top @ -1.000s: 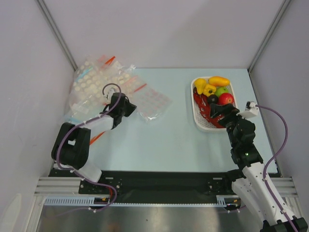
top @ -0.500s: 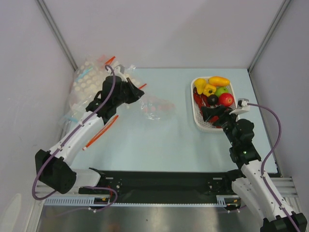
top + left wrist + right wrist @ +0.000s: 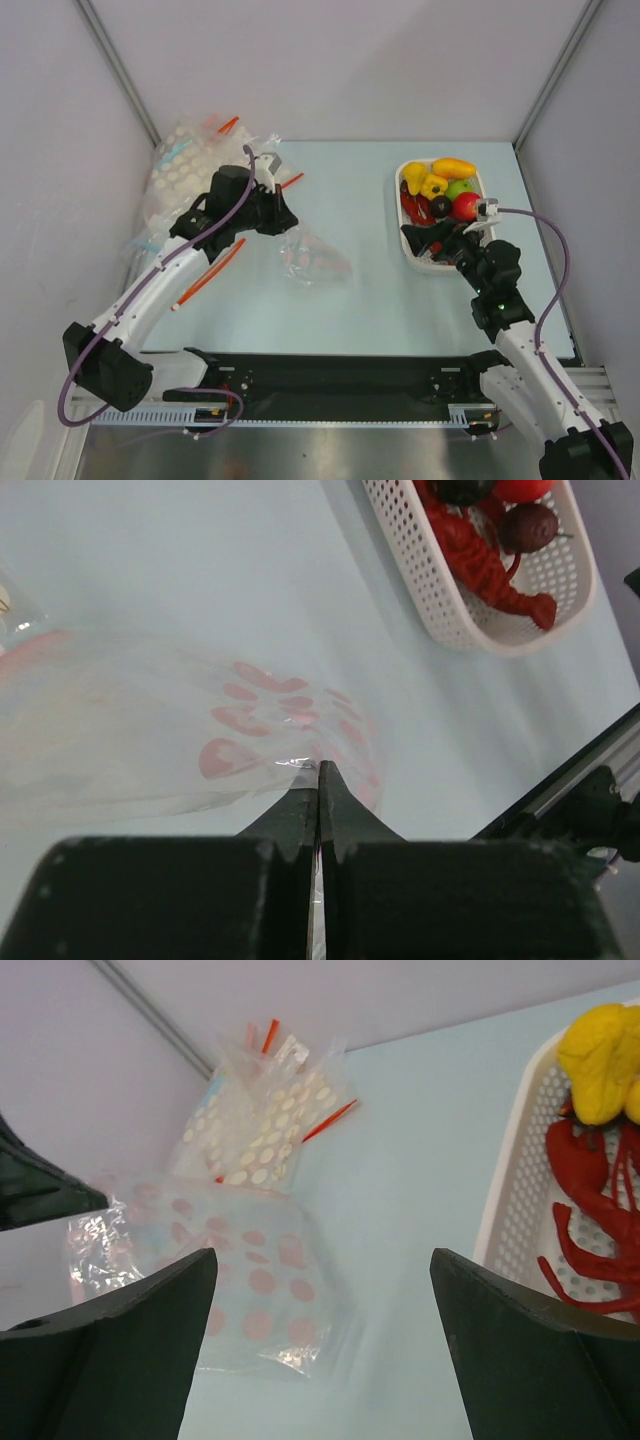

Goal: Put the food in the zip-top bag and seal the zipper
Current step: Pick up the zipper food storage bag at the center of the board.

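Observation:
The food lies in a white basket (image 3: pixel 404 180) at the right: yellow pepper (image 3: pixel 425 182), mango (image 3: pixel 453 167), green apple (image 3: pixel 460 188), red apple (image 3: pixel 467 206), dark fruit (image 3: pixel 441 205) and red lobster (image 3: pixel 415 212). My right gripper (image 3: pixel 430 238) hangs open at the basket's near left corner, nothing between its fingers (image 3: pixel 150 1320). My left gripper (image 3: pixel 283 215) is shut on the edge of a clear bag with pink dots (image 3: pixel 315 258), held above the table. A thin orange zipper (image 3: pixel 208 272) lies on the table at the left. The zip-top bag's clear plastic barely shows.
A heap of clear bags printed with white dots (image 3: pixel 185 175) lies in the far left corner against the wall, with short red strips sticking out. The black rail (image 3: pixel 330 365) runs along the near edge. Grey walls close in both sides.
The left arm has stretched out and lifted the pink-dotted bag higher. The right gripper has shifted left along the basket's near edge, still open.

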`<state>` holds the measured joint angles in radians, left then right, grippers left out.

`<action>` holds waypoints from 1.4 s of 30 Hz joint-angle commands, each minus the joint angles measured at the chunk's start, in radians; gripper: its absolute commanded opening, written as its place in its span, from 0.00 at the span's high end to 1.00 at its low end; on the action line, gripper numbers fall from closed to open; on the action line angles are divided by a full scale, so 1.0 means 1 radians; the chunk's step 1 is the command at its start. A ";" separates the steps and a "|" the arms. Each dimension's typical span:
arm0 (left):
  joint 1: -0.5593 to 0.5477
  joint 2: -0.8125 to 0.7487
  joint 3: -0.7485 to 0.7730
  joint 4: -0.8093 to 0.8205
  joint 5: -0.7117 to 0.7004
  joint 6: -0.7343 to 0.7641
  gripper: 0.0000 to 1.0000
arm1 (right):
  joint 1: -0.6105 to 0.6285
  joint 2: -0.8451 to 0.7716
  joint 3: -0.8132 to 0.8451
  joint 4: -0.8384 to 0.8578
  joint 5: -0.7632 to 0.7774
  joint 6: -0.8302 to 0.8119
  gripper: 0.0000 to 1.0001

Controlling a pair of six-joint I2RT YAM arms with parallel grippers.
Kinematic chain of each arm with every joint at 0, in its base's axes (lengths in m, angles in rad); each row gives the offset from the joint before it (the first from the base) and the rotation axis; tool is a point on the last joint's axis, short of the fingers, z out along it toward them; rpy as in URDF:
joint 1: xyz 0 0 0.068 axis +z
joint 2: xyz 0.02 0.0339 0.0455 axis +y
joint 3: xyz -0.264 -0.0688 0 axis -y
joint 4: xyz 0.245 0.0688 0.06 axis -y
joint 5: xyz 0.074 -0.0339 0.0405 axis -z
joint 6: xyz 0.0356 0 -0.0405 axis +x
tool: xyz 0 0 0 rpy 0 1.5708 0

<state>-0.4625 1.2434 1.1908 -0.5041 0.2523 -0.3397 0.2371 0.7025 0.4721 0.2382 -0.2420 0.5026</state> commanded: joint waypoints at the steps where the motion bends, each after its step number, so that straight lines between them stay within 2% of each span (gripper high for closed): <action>1: -0.004 -0.042 -0.005 0.016 0.018 0.067 1.00 | 0.019 0.043 -0.001 0.133 -0.162 -0.036 0.07; 5: -0.004 -0.087 -0.043 0.052 -0.060 0.054 1.00 | 0.160 0.130 0.058 0.125 -0.157 -0.153 0.09; 6: -0.004 -0.097 -0.054 0.062 -0.058 0.036 1.00 | 0.263 0.164 0.075 0.106 -0.123 -0.186 0.10; 10: -0.005 -0.140 -0.128 0.169 0.001 -0.018 1.00 | 0.520 0.233 0.129 0.055 0.166 -0.404 0.10; 14: -0.005 -0.125 -0.148 0.214 0.083 -0.065 1.00 | 0.671 0.278 0.132 0.102 0.311 -0.501 0.01; 17: -0.005 -0.124 -0.164 0.258 0.154 -0.120 1.00 | 0.755 0.316 0.134 0.134 0.391 -0.577 0.00; 22: -0.066 -0.130 -0.204 0.246 0.061 -0.274 1.00 | 0.834 0.341 0.128 0.193 0.515 -0.642 0.00; 27: -0.133 -0.183 -0.230 0.265 -0.042 -0.387 1.00 | 0.875 0.309 0.100 0.222 0.541 -0.684 0.00; 32: -0.192 -0.277 -0.341 0.427 -0.208 -0.462 1.00 | 0.877 0.253 0.066 0.251 0.503 -0.678 0.00; 38: -0.232 -0.277 -0.488 0.659 -0.301 -0.467 1.00 | 0.881 0.213 0.056 0.253 0.484 -0.654 0.00; 42: -0.266 -0.246 -0.525 0.685 -0.389 -0.424 1.00 | 0.895 0.248 0.066 0.254 0.484 -0.662 0.00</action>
<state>-0.7074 0.9840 0.6857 0.0650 -0.0425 -0.7776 1.1164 0.9344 0.5316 0.4438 0.2424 -0.1520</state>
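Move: My left hand already pinches the zipper food storage bag by its top; the bag's middle hangs some 6 cm to that hand's right, about 1 cm back and 8 cm below. From my empty right hand the bag lies about 18 cm to the left, level fore and aft, 8 cm lower. The food basket stands roughly 19 cm ahead of my right hand, 10 cm to its right and 19 cm below. I sweep my wide-open right hand about 17 cm left and 9 cm back to the hanging bag, most of it in a quick first stretch, dipping about 4 cm and rising again while the wrist rolls its left side down and the fingers swing further left. My left hand keeps its pinch and brings the bag some 5 cm back and to the right, rolling about 20 degrees, left side down. ##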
